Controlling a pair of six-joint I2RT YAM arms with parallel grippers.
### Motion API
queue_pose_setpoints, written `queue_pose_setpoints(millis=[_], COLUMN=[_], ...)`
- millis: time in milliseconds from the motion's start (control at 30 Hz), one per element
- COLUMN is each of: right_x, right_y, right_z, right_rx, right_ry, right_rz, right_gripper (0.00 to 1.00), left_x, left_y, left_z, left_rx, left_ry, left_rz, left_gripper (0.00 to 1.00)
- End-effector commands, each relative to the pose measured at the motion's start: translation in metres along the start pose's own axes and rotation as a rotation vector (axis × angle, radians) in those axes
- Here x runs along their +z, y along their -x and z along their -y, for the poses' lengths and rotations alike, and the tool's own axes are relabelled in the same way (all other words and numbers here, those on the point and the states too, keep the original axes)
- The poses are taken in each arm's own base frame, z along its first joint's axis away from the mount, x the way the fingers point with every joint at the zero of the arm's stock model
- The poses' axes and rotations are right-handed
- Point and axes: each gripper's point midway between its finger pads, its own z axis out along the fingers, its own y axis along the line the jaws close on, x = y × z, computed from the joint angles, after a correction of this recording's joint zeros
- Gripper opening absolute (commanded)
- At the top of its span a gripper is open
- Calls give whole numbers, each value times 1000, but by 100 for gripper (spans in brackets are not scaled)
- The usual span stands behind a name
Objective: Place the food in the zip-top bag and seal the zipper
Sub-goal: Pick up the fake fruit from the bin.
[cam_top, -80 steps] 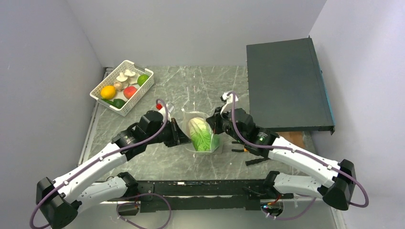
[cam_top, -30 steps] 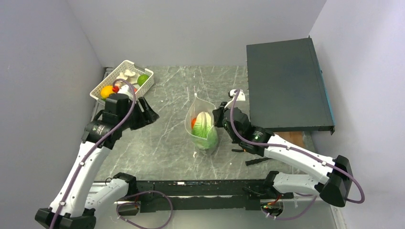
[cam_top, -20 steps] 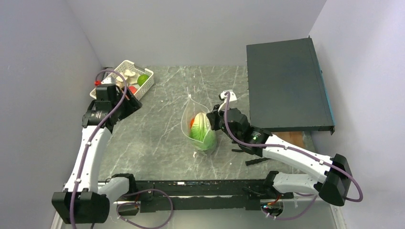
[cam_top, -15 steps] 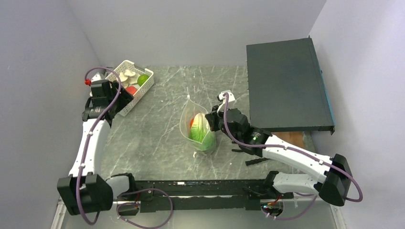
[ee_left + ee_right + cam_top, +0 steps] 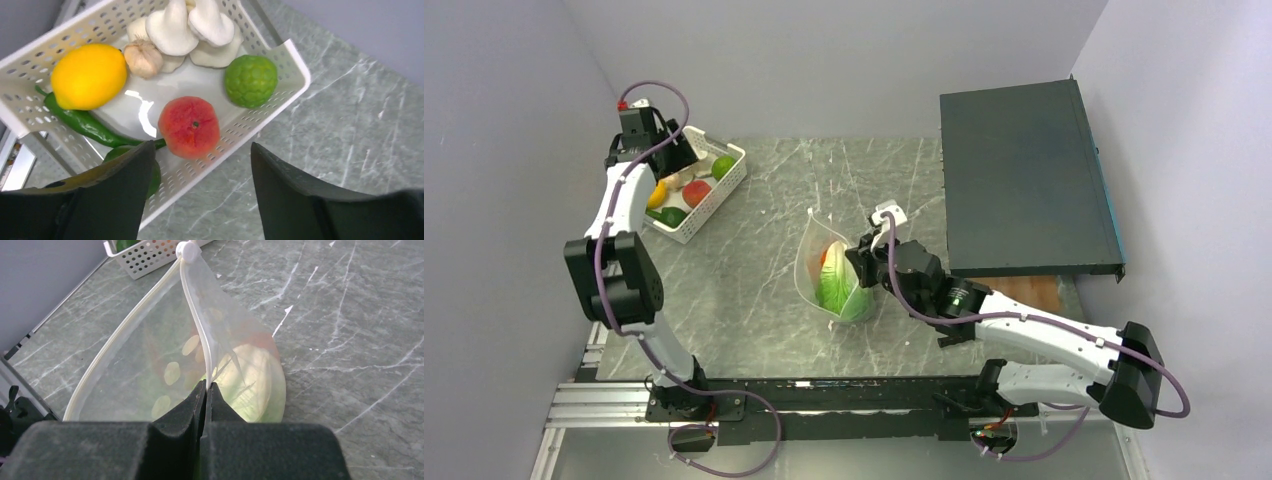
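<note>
The clear zip-top bag (image 5: 822,272) stands mid-table with its mouth gaping, leafy green lettuce (image 5: 836,290) and a red-orange piece (image 5: 826,255) inside. My right gripper (image 5: 856,258) is shut on the bag's whitish zipper rim (image 5: 196,315), its jaws pressed together on the strip. In the right wrist view the lettuce (image 5: 255,380) shows through the plastic. My left gripper (image 5: 202,150) hangs open over the near edge of the white basket (image 5: 295,75), holding nothing. Below it lie a red-orange fruit (image 5: 189,127), a yellow citrus (image 5: 89,76), a green fruit (image 5: 250,81), mushrooms (image 5: 190,25) and a long dark green vegetable (image 5: 80,122).
The white basket (image 5: 709,205) sits at the table's back left, close to the left wall. A flat black box (image 5: 1024,180) fills the back right. The left arm stretches steeply up along the left side of the table.
My left arm has swung away from the bag to the back left and now hovers over the basket. The right gripper has kept its hold and shifted the bag slightly left.
</note>
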Motion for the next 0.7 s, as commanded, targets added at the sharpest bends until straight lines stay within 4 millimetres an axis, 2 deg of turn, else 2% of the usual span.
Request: queue_pose_setpoints(millis=[0,33,233,467,667], right_x=[2,4,17,22,22], right_y=[12,10,-5,-12,-13], right_z=[-10,-11,-8,-10,-11], right_rx=[-28,-34,-70,-94,-90], right_ry=[18,20,-13,-12,-7], right_rz=[54,50,17,-6,-9], right_gripper=[0,0,0,0,0], left_x=[22,28,55,87,101], left_y=[-16,-19,-39,-57,-77], left_z=[-3,-4,-11,-24,-30], left_rx=[150,166,167,154,147], left_ry=[-41,-45,-27,15,28], left_rz=[-91,-101,-184,-258,-317], left_gripper=[85,89,91,90,87])
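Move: The peach lies in the bin about 4 cm ahead of the left hand, level with it sideways and some 14 cm below. From the peach, the green fruit sits roughly 8 cm to the right and 7 cm farther out, the garlic 7 cm left and 4 cm out, and the avocado 7 cm left and 6 cm nearer. From the right hand, which is already pinching the bag's rim, the peach is about 29 cm ahead, 44 cm left and 16 cm lower. The left hand sinks about 12 cm into the bin onto the peach, quickly at first and then slower, easing some 3 cm forward late on, while its fingers open wider early and its wrist tips about 15 degrees further down and turns slightly clockwise, so that the open fingertips end on either side of the peach. Meanwhile the right hand keeps its pinch on the bag's rim and carries it down about 3 cm and a little left, rolling slightly. ##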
